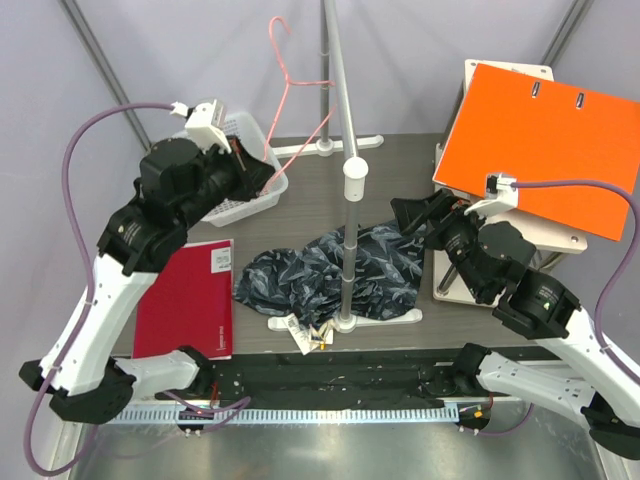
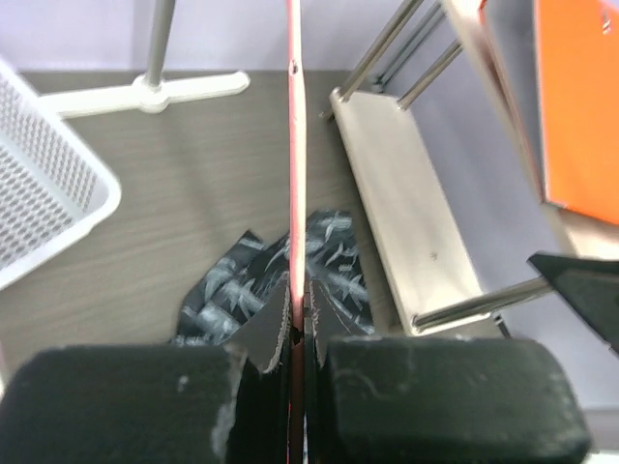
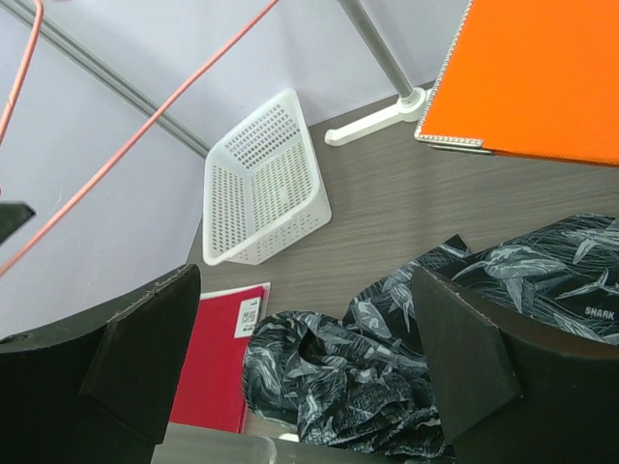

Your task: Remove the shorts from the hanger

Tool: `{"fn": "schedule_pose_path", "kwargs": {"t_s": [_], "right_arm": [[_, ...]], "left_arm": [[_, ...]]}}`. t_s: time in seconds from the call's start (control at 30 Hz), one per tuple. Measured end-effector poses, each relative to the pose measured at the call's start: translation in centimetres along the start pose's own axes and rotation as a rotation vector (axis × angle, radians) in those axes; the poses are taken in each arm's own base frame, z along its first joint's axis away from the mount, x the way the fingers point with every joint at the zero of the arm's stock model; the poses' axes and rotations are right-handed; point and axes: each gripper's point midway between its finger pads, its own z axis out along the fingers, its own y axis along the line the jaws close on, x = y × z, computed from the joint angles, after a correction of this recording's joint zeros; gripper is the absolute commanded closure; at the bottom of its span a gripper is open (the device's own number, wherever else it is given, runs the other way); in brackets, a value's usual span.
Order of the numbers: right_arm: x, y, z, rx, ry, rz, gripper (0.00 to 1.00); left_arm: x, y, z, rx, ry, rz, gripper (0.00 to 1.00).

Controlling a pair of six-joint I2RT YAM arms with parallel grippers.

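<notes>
The shorts (image 1: pixel 330 268) lie crumpled on the table, dark with a pale leafy print, their paper tags (image 1: pixel 310 336) at the near edge. They are off the hanger (image 1: pixel 284 62), a thin pink wire held up in the air at the back left, with its hook against the wall. My left gripper (image 1: pixel 250 165) is shut on the hanger's lower wire. In the left wrist view the wire (image 2: pixel 295 145) runs straight up from between the closed fingers (image 2: pixel 387 387), with the shorts (image 2: pixel 334 261) far below. My right gripper (image 1: pixel 412 215) is open and empty above the shorts (image 3: pixel 387 367).
A grey rail pole (image 1: pixel 345 200) on a white stand rises through the middle, over the shorts. A white basket (image 1: pixel 262 195) sits back left and a red notebook (image 1: pixel 185 300) front left. An orange binder (image 1: pixel 540 140) lies on a pale wooden rack (image 1: pixel 450 285) at the right.
</notes>
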Motion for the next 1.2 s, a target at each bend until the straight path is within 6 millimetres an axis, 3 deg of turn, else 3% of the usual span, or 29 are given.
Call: {"fn": "schedule_pose_path", "kwargs": {"t_s": [0.3, 0.43, 0.63, 1.1, 1.17, 1.2], "right_arm": [[-1.1, 0.0, -1.3, -0.026, -0.019, 0.025, 0.05], [-1.5, 0.0, -1.7, -0.034, -0.030, 0.035, 0.05], [-1.5, -0.1, -1.7, -0.033, -0.030, 0.034, 0.05], [-1.2, -0.2, -1.5, -0.026, -0.023, 0.027, 0.05], [-1.1, -0.2, -1.4, -0.025, -0.021, 0.026, 0.05], [-1.0, -0.2, -1.4, -0.024, -0.020, 0.025, 0.05]], "left_arm": [[-3.4, -2.6, 3.4, 0.170, -0.005, 0.009, 1.00], [-3.1, -3.4, 4.8, 0.223, 0.027, 0.016, 1.00], [-2.0, -2.7, 6.4, 0.229, 0.077, 0.019, 1.00], [-1.7, -2.3, 6.5, 0.237, 0.095, 0.018, 1.00], [-1.4, -2.1, 6.6, 0.238, 0.103, 0.015, 0.96], [-1.3, -2.0, 6.6, 0.238, 0.107, 0.014, 0.86]]}}
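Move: The left hand holds the empty hanger by one end. The stretch of rail the hook goes for lies some 18 cm ahead, 13 cm to its right and about 8 cm higher; the rail's near end cap is about 5 cm back and 15 cm right. On the table, some 40 cm below, the shorts lie 5 cm ahead and 13 cm right, the basket 34 cm ahead and 15 cm left. From the right hand that rail stretch is about 22 cm ahead, 15 cm left, 12 cm up. Forward and to the right, about 7 cm in all, the left hand carries the hanger towards the rail, rising some 3 cm on the way and then sinking back nearly as much while it turns about 15 degrees clockwise. It then all but stops, fingers still shut on the hanger's end. The empty right hand eases about 2 cm back, right and up, staying open. ##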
